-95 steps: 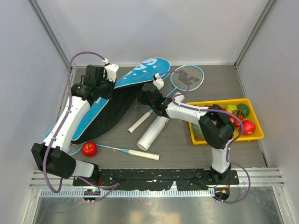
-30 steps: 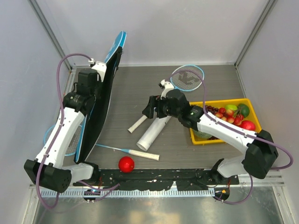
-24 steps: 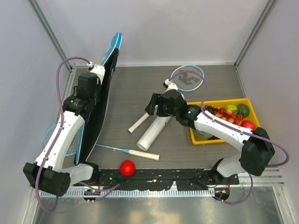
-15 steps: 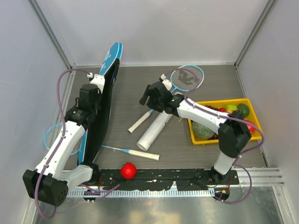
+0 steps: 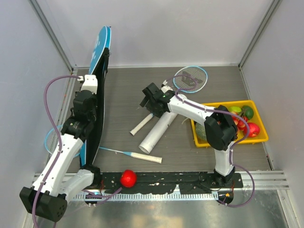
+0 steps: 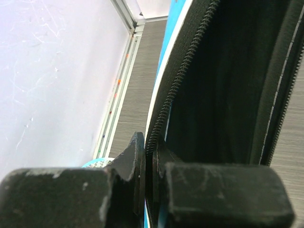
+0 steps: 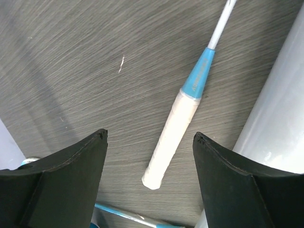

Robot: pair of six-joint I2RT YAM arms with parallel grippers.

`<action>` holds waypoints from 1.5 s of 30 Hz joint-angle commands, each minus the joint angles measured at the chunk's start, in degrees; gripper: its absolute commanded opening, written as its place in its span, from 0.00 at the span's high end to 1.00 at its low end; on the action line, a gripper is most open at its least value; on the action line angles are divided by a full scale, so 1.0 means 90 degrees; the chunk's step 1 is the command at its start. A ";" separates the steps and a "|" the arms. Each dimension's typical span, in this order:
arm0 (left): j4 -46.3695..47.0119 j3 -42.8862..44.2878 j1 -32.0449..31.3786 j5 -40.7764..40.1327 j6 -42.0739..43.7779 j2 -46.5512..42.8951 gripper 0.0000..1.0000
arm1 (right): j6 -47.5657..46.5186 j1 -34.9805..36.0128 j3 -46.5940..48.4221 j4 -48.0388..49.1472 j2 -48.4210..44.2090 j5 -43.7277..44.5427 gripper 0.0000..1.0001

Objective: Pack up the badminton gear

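The blue racket bag (image 5: 98, 57) stands on edge at the left, black inside (image 6: 223, 71). My left gripper (image 5: 93, 90) is shut on its zipper rim (image 6: 150, 159). One light-blue racket has its head (image 5: 190, 78) at the back and its pale handle (image 5: 142, 125) beside the long white tube (image 5: 159, 131). My right gripper (image 5: 146, 100) hangs open above that handle (image 7: 173, 133), jaws wide on either side (image 7: 149, 135), touching nothing. The second racket's handle (image 5: 144, 157) lies near the front; its head (image 5: 51, 141) pokes out left of the bag.
A red ball (image 5: 127, 178) rests against the black rail at the table's near edge. A yellow tray (image 5: 231, 142) of fruit sits at the right. Grey walls close in the back and both sides. The tube (image 7: 280, 118) lies close to my right jaw.
The left arm has swung the bag further left and more upright. The right gripper moved down over the racket handle. The red ball rolled to the near rail.
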 commanded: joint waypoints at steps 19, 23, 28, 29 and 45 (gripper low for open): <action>0.0597 -0.0043 -0.0147 0.0321 0.0052 -0.0150 1.00 | 0.1527 0.0045 0.1125 -0.1044 0.1189 0.0140 0.24; 0.0538 -0.0043 -0.0167 0.0516 0.0072 -0.0190 1.00 | 0.1586 0.0026 0.1301 -0.1015 0.1482 0.0169 0.25; 0.0411 0.0006 -0.0206 0.0410 0.0072 -0.0092 1.00 | 0.1664 0.0006 0.1429 -0.1044 0.1785 0.0149 0.26; 0.0421 -0.0004 -0.0215 0.0409 0.0081 -0.0092 1.00 | 0.1654 0.0006 0.1438 -0.1025 0.1853 0.0188 0.27; 0.0392 -0.0043 -0.0245 0.0536 0.0062 -0.0209 1.00 | 0.0405 -0.0092 0.0843 0.0478 0.1279 0.0276 0.95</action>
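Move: The racket handle's upper end, just below its blue cone, lies almost straight beneath the open right fingers, about 8 cm down and perhaps 1 cm to the right. The white tube's middle is some 9 cm right of the hand and 4 cm back. A second racket's handle lies roughly 23 cm back and 2 cm left. From the left hand, that upper end is about 4 cm ahead, 34 cm right and 27 cm below. The right fingers close on the upper end of the racket handle and pinch it. Before that the hand sinks about 8 cm towards the table, tipping steeper and turning some 10 degrees clockwise; it then edges 2 to 3 cm forward and left as it closes. The left hand keeps its pinch on the bag's edge and carries it about 2 cm right and slightly down. ##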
